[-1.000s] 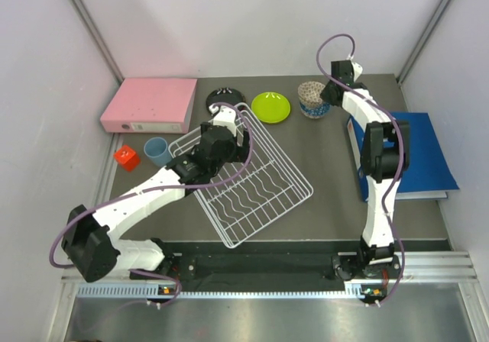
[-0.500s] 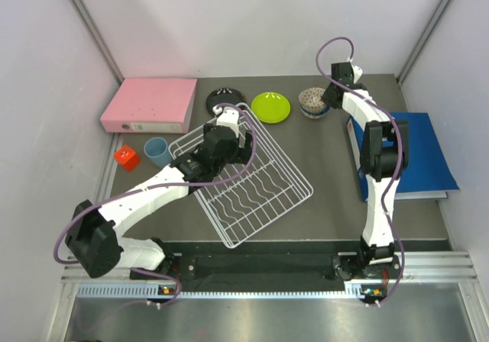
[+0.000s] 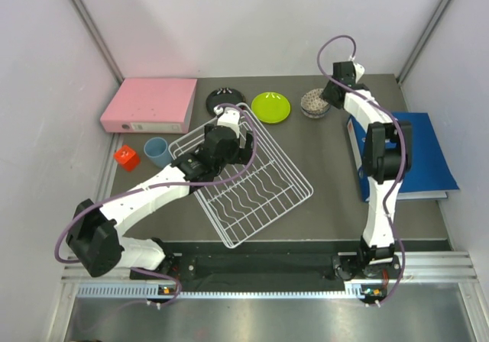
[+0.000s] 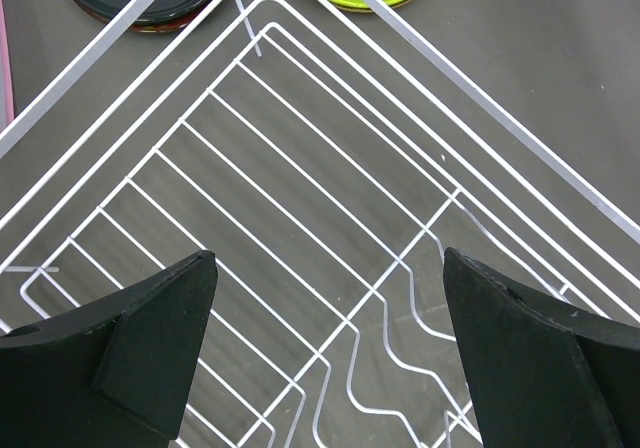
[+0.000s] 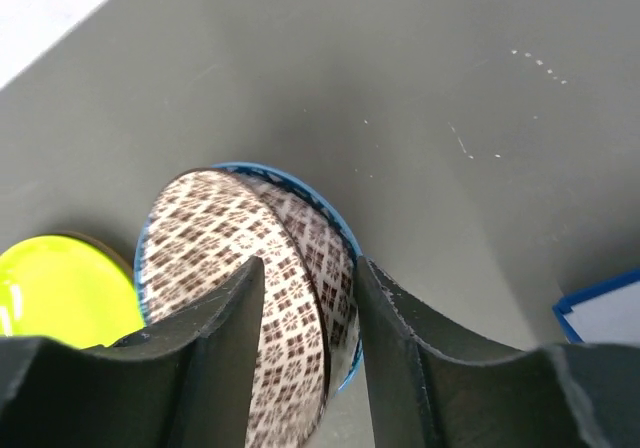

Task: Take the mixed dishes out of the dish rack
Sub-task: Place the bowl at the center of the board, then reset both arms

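The white wire dish rack [image 3: 256,193] lies at an angle mid-table with nothing in it. My left gripper [image 3: 229,122] hovers over its far corner, open, wires showing between the fingers [image 4: 330,348]. At the back right, a beige patterned bowl [image 5: 220,258] sits nested inside a blue patterned bowl [image 5: 300,183]. My right gripper [image 5: 310,268] straddles their near rim, one finger inside and one outside, jaws parted with a gap. The lime green plate [image 3: 271,107], a dark plate [image 3: 225,96] and the pale blue cup [image 3: 157,151] rest on the table.
A pink binder [image 3: 150,104] lies at the back left, with a small red cube [image 3: 127,157] in front of it. A blue binder [image 3: 416,155] lies along the right side, beside the right arm. Walls close in on three sides.
The beige bowl came down into the blue bowl on the table. My right jaws widened off the rim. The left gripper shifted slightly over the rack corner.
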Tool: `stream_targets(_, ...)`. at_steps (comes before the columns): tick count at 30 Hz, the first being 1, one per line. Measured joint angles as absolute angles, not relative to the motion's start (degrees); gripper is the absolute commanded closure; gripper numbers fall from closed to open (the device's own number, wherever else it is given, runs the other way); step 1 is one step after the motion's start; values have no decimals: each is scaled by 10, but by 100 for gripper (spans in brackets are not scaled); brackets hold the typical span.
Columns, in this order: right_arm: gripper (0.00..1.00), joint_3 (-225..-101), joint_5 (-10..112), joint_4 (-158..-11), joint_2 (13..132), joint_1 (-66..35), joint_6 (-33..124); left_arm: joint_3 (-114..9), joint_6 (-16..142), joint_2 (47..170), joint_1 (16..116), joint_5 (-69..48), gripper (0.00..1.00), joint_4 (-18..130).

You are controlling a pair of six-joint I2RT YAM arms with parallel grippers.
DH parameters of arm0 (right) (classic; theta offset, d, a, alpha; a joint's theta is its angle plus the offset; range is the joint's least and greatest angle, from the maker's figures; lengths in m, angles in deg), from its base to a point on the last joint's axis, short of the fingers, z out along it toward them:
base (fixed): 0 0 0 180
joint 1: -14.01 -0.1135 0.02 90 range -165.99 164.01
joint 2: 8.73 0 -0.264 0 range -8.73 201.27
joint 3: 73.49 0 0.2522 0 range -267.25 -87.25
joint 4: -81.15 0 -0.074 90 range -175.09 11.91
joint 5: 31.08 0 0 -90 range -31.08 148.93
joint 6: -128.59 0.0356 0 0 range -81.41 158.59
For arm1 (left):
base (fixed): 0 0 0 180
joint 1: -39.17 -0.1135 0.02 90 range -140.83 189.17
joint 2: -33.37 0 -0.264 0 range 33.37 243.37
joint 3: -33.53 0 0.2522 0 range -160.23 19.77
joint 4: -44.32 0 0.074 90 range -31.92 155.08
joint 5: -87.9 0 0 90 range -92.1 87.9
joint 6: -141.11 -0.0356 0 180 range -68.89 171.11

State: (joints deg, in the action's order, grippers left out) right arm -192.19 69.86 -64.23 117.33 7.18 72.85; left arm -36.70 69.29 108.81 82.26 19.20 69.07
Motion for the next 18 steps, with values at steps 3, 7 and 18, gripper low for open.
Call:
stream_targets(3, 57, -1918, 701, -641, 1154, 72, 732, -367, 693, 1088, 823, 191, 1, 691)
stream_targets(7, 57, -1918, 698, -641, 1115, 73, 738, -367, 695, 1088, 823, 184, 1, 691)
stream_targets(18, 56, -1743, 650, -726, 951, 66, 759, -367, 703, 1088, 823, 180, 1, 692)
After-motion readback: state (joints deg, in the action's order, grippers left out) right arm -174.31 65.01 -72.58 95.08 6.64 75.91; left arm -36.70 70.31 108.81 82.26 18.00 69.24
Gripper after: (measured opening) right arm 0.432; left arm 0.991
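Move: The beige bowl, already let go and nested in the blue bowl, has its middle about 5 cm to the right hand's left, some 2 cm back and 3 cm below; its right rim lies between the parted fingers. The green plate is roughly 21 cm left and 2 cm back, the rack's middle about 29 cm left and 24 cm back, the blue binder some 26 cm right and 20 cm back. From the left hand the bowl lies about 21 cm ahead, 29 cm right and 14 cm lower. With its fingers still part-open astride the beige bowl's right rim, the right hand lifts off, rising about 10 cm almost straight up and clear of both bowls while the fingertips tip up some 10 degrees. Only once it is high does it draw back towards the base, about 5 cm and gathering speed, drifting slightly left, the finger gap unchanged. ##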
